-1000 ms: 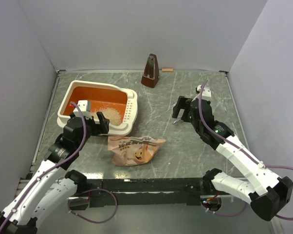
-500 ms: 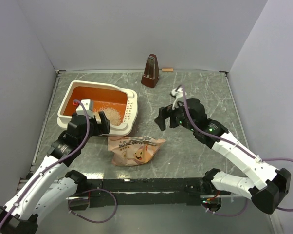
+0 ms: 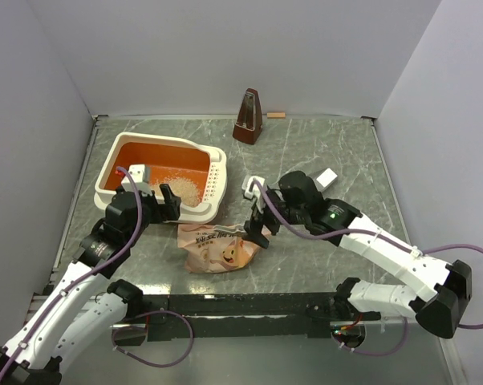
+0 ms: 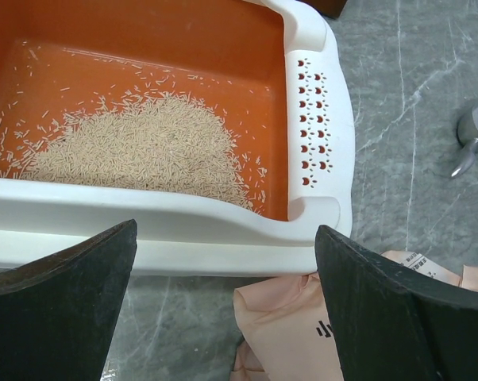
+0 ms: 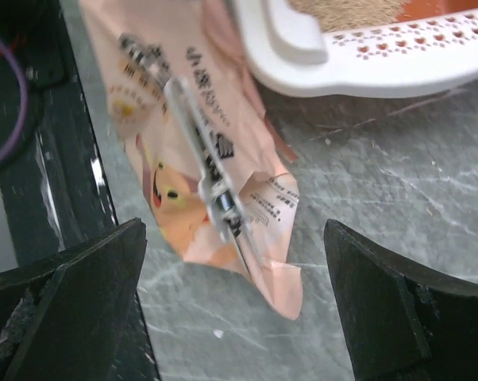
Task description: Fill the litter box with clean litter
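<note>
The litter box, cream-white with an orange inside and a slotted rim, stands at the left. A low heap of clean litter lies in its near right part. My left gripper hangs open over the box's near wall, holding nothing. A tan printed bag lies flat just in front of the box, with a thin metal clip on it. My right gripper is open above the bag's right end and touches nothing.
A dark brown metronome stands at the back middle, with a small orange block beside it at the wall. A small grey-white piece shows just beyond the right gripper. The black base rail runs along the near edge.
My right arm has swung left, from the right middle of the table to over the bag's right end. The left arm has barely shifted. Both grippers stayed open.
</note>
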You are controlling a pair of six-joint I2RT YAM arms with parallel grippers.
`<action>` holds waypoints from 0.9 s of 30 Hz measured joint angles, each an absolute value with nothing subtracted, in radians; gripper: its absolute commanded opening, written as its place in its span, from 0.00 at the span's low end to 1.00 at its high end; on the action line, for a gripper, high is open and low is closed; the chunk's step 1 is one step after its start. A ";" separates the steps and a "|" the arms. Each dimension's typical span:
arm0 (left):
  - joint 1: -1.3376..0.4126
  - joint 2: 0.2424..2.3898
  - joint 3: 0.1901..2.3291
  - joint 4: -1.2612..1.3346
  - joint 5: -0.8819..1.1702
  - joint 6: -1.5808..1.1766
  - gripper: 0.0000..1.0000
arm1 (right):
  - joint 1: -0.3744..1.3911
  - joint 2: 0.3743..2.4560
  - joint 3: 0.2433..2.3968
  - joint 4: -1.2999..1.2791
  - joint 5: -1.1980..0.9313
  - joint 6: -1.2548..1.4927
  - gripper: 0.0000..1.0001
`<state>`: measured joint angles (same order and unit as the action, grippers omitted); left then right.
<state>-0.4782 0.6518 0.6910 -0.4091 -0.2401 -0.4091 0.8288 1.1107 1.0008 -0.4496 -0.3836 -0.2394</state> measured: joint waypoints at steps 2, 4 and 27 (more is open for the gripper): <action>-0.478 0.651 0.691 -0.409 -0.240 -0.409 0.97 | 0.832 1.090 0.973 -0.451 -0.424 -0.315 0.99; -0.478 0.650 0.691 -0.409 -0.235 -0.409 0.97 | 0.833 1.089 0.968 -0.455 -0.463 -0.364 0.99; -0.478 0.636 0.691 -0.409 -0.206 -0.409 0.97 | 0.834 1.259 0.961 -0.393 -0.530 -0.489 0.00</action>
<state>-0.4782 0.6357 0.6910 -0.4091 -0.2058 -0.4088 0.8337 1.2594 0.9611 -0.3927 -0.5301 -0.4889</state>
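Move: The clip lying across the litter bag has its middle about 7 cm to the right hand's left, level with it front to back and some 6 cm lower. The bag's middle is about 12 cm left and 4 cm back; the litter box is 34 cm left and 16 cm ahead. From the left hand, the clip lies roughly 20 cm right and 6 cm back. The right hand sinks about 5 cm onto the clip's near end, turning some 15 degrees counter-clockwise, and pinches it. ##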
